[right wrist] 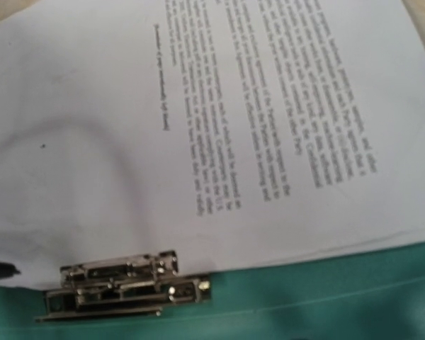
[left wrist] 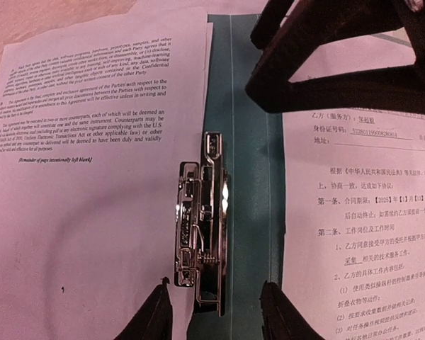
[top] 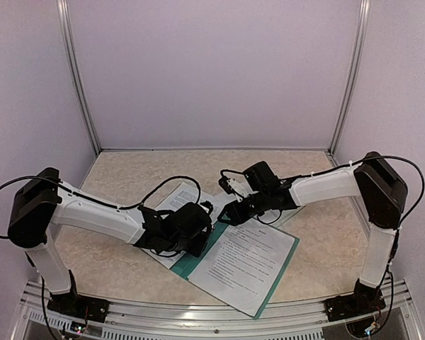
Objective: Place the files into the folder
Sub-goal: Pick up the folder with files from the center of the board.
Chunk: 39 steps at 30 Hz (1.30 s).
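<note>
The dark teal folder [top: 196, 261] lies open on the table with its silver clip [left wrist: 202, 227] along the spine. One of the files, a white sheet with English text [left wrist: 92, 142], rests on the left leaf. Another with Chinese text [left wrist: 361, 212] rests on the right leaf. My left gripper [left wrist: 219, 319] hovers open just above the spine, its fingertips either side of the clip's near end, touching nothing. My right gripper [top: 230, 211] hangs over the far end of the spine; its fingers do not show in its own view, which looks down on the sheet [right wrist: 198, 106], clip [right wrist: 120, 283] and folder [right wrist: 326, 297].
The folder sits at an angle in the middle of the beige table [top: 127, 177]. Purple walls with metal corner posts [top: 78, 78] enclose the back and sides. Both arms meet closely over the folder's spine, and the right gripper [left wrist: 326, 64] looms dark in the left wrist view.
</note>
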Motion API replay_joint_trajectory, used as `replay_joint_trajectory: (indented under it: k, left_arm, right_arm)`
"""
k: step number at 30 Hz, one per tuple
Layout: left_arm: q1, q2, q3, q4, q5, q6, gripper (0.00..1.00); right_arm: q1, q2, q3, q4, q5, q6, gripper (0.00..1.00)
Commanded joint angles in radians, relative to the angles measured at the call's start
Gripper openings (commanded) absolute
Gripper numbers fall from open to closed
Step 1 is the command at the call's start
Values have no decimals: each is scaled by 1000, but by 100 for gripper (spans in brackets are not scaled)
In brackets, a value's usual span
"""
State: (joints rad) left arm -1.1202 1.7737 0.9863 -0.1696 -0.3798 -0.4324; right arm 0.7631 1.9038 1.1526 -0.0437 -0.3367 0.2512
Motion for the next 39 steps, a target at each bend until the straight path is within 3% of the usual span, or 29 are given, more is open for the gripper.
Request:
replay_joint_trajectory:
  k: [1, 5, 9, 15, 20, 27, 31, 39]
  left_arm:
    - [-1, -55, 20, -19, -12, 7, 45]
    - [23, -121, 9, -54, 1, -34, 57]
    - [67, -197, 21, -175, 46, -121, 78]
    - [116, -286, 33, -289, 219, -150, 82]
    - [38, -384, -1, -367, 329, -43, 81]
    - [-94, -366, 81, -538, 412, 122, 83]
    - [-209, -298, 80, -517, 332, 325, 85]
    - [-267, -152, 98, -479, 337, 595, 85]
  right_arm:
    - [2, -56, -32, -2, 13, 0, 47]
    - [5, -142, -100, -25, 94, 8, 50]
    - [11, -311, -235, -47, 207, 65, 63]
    - [19, -600, -484, -104, 371, 253, 77]
    - [12, -652, -541, -209, 441, 327, 80]
    - [-127, -567, -553, -154, 274, 231, 83]
    - [-213, -486, -532, -115, 134, 149, 83]
    - [-288, -368, -490, -86, -46, 31, 82]
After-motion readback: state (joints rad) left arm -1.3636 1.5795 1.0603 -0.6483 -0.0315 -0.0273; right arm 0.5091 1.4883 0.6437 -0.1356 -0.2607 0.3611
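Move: The folder's near edge, middle of its paper-filled half, lies about 17 cm back and 4 cm to the right of the left hand, 5 cm below it; the metal clip sits 2 cm ahead and 1 cm right, the left papers 3 cm ahead and 7 cm left. From the right hand, the folder's far right corner is some 19 cm right, 7 cm back and 6 cm down, the clipboard sheet 6 cm ahead and 8 cm right. Both hands leave the clip and spread to the folder's outer edges: the left rises nearly 10 cm, drifting a little left, then swings back about 16 cm and sinks again towards the near edge, turning some 45 degrees clockwise as its fingers open wide. The right arcs up and over the filled page, about 18 cm to the right and first back, then slightly forward again, coming down beside the far right corner with fingers widening and the wrist turned some 20 degrees clockwise; no grip on the folder yet. ##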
